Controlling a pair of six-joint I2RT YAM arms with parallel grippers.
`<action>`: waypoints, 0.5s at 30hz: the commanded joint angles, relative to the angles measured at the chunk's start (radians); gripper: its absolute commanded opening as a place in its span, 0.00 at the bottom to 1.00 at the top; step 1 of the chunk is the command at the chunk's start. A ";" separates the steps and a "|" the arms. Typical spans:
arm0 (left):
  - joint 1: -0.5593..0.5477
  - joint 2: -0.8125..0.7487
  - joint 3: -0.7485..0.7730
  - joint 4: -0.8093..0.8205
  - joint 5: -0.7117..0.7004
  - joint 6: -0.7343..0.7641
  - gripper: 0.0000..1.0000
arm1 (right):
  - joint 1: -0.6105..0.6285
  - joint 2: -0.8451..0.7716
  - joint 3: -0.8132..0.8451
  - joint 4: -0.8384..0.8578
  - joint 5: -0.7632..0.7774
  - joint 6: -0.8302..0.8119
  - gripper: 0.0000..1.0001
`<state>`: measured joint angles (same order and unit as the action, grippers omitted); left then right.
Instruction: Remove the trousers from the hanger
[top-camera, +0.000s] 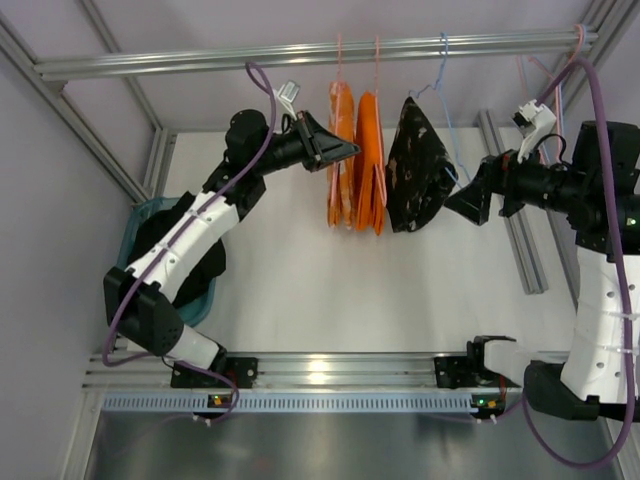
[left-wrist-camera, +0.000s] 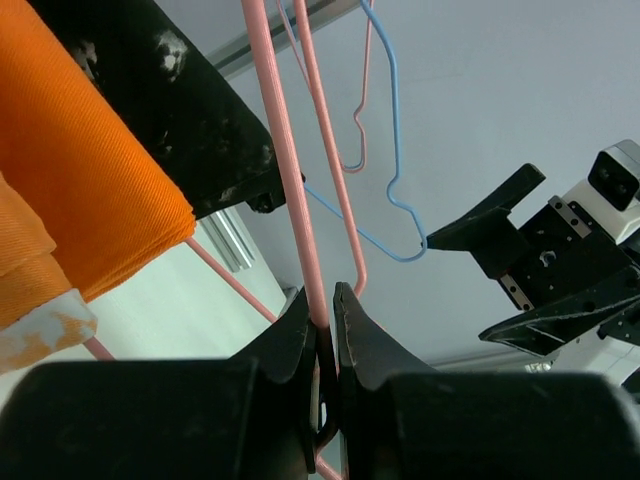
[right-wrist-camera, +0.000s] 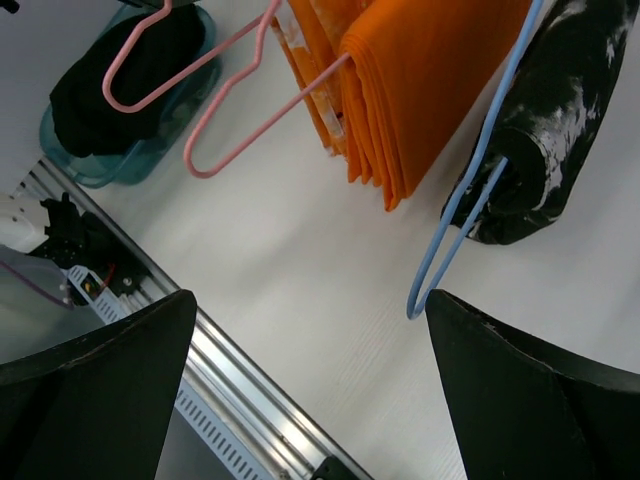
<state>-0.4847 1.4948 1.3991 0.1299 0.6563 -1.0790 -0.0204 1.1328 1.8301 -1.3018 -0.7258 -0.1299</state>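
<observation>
Bright orange trousers (top-camera: 368, 165) hang folded over thin pink wire from the top rail, with a second orange piece (top-camera: 340, 150) just to their left. My left gripper (top-camera: 350, 150) is at the left side of this orange cloth. In the left wrist view its jaws (left-wrist-camera: 322, 298) are shut on a pink wire of the hanger (left-wrist-camera: 280, 130), with orange cloth (left-wrist-camera: 90, 200) at upper left. My right gripper (top-camera: 465, 205) is open, right of the black garment. The right wrist view shows the lower end of the blue wire hanger between its fingers (right-wrist-camera: 310, 370), and the trousers (right-wrist-camera: 430, 90) and pink hanger (right-wrist-camera: 230, 120) lie beyond them.
A black speckled garment (top-camera: 418, 165) hangs on a light blue wire hanger (right-wrist-camera: 450, 240), whose lower end is close to my right finger (right-wrist-camera: 540, 400). A teal basket (top-camera: 133, 222) with dark cloth sits at the left. The aluminium rail (top-camera: 200, 62) runs across the back.
</observation>
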 joint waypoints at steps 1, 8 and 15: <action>0.000 -0.137 0.126 0.203 -0.064 0.099 0.00 | 0.013 -0.001 0.052 0.084 -0.096 0.044 0.99; -0.002 -0.226 0.095 0.186 -0.104 0.132 0.00 | 0.060 0.012 0.070 0.283 -0.116 0.205 1.00; 0.000 -0.340 0.017 0.111 -0.113 0.238 0.00 | 0.192 0.149 0.208 0.464 0.000 0.289 0.99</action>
<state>-0.4862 1.2491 1.3987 0.0273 0.5674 -0.9962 0.1085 1.2179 1.9537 -1.0004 -0.7742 0.0959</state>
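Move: The left hand already pinches the near side of the pink hanger. The white-patterned orange trousers on it have their middle some 6 cm ahead, 1 cm left and 12 cm below; the plain orange pair hangs about 6 cm right of them, the black pair about 15 cm. From the open right hand the patterned trousers lie roughly 16 cm ahead, 24 cm left and 12 cm down, with the blue hanger's near corner about 4 cm ahead, 4 cm left and 3 cm below. Keeping its pinch on the pink hanger, the left hand raises it about 7 cm, then increasingly draws it back some 5 cm and left 4 cm, away from the plain orange pair, tipping its wrist some 10 degrees. Fingers still wide open, the right hand climbs about 7 cm while moving left and a little forward, past the blue hanger's near corner towards the held trousers, its left side rolling up slightly. ##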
